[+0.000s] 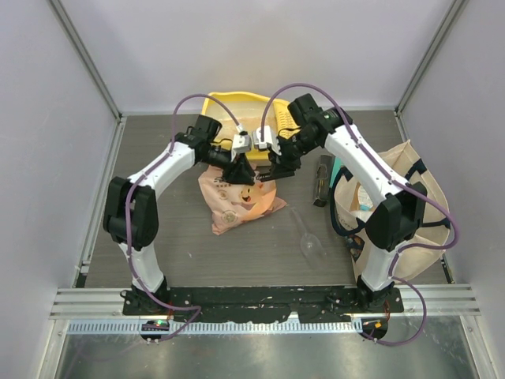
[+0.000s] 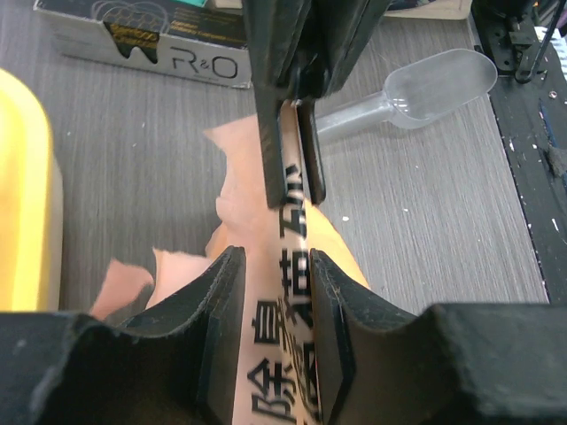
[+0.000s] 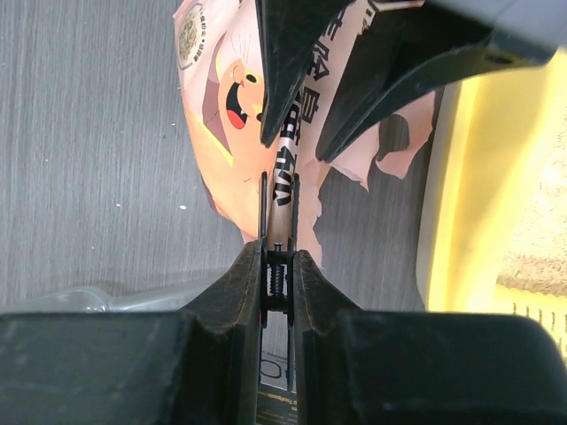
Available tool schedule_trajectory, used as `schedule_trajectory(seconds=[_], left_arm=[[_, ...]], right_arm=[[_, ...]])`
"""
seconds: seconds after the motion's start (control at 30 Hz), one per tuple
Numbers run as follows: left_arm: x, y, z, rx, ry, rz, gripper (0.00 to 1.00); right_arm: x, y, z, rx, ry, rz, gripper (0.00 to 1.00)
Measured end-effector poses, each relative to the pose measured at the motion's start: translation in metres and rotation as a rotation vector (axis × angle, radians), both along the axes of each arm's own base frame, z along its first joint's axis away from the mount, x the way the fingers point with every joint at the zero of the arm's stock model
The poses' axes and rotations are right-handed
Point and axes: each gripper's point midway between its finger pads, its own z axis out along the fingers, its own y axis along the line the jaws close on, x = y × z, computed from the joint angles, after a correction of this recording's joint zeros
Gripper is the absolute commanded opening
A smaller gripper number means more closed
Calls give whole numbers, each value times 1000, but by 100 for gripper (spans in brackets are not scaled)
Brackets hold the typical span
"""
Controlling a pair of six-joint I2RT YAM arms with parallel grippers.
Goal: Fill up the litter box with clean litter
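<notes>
The peach-orange bag of clean litter (image 1: 237, 204) lies on the table in front of the yellow litter box (image 1: 229, 103), its torn top edge raised. My left gripper (image 2: 276, 261) is open, its fingers standing either side of the bag's printed top strip (image 2: 283, 354). My right gripper (image 3: 279, 252) is shut on a thin black two-bladed spring tool (image 3: 279, 199) whose blades straddle the same strip. The two grippers face each other over the bag (image 3: 221, 97). Beige granules (image 3: 540, 221) show inside the litter box (image 3: 461, 195).
A clear plastic scoop (image 1: 310, 243) lies right of the bag, and a dark printed carton (image 1: 323, 180) lies beyond it. A cream canvas tote (image 1: 402, 197) stands against the right arm's base. Grey walls close in the table on three sides.
</notes>
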Motion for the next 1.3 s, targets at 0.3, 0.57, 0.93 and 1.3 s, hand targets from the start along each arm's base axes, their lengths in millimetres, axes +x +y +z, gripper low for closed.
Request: schedule_trajectory(seconds=[0.3,0.57,0.93,1.3], left_arm=[[8,44,9,0,15,109,40],[-3,58,-1,26,54,111,35],[-21,64,-5,26,45,107,34],[-20,68,-7,30,68,140,34]], right_arm=[[-1,10,0,-19,-15,4,1],[1,26,-17,-25,42,-16,1],[0,56,-15,60,123,-77,1],[-2,61,-34,100,195,-115,1]])
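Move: My right hand holds the black clip with its open jaws already straddling the right end of the litter bag's folded rim; the rim's middle is about 10 cm to the left, level front to back and some 3 cm lower. The litter box is roughly 20 cm ahead and 8 cm left, the scoop 12 cm back and 10 cm right. From my left hand the rim's middle is about 3 cm left, the clip 7 cm right. With my left fingers staying parted around the fold, I back that hand off about 7 cm to the left along the rim, easing a little towards my base. My right hand follows, keeping its grip on the clip and running it leftward some 6 cm over the folded edge; it sinks about 3 cm, in two steps, and its fingers tip downward by about 10 degrees. ##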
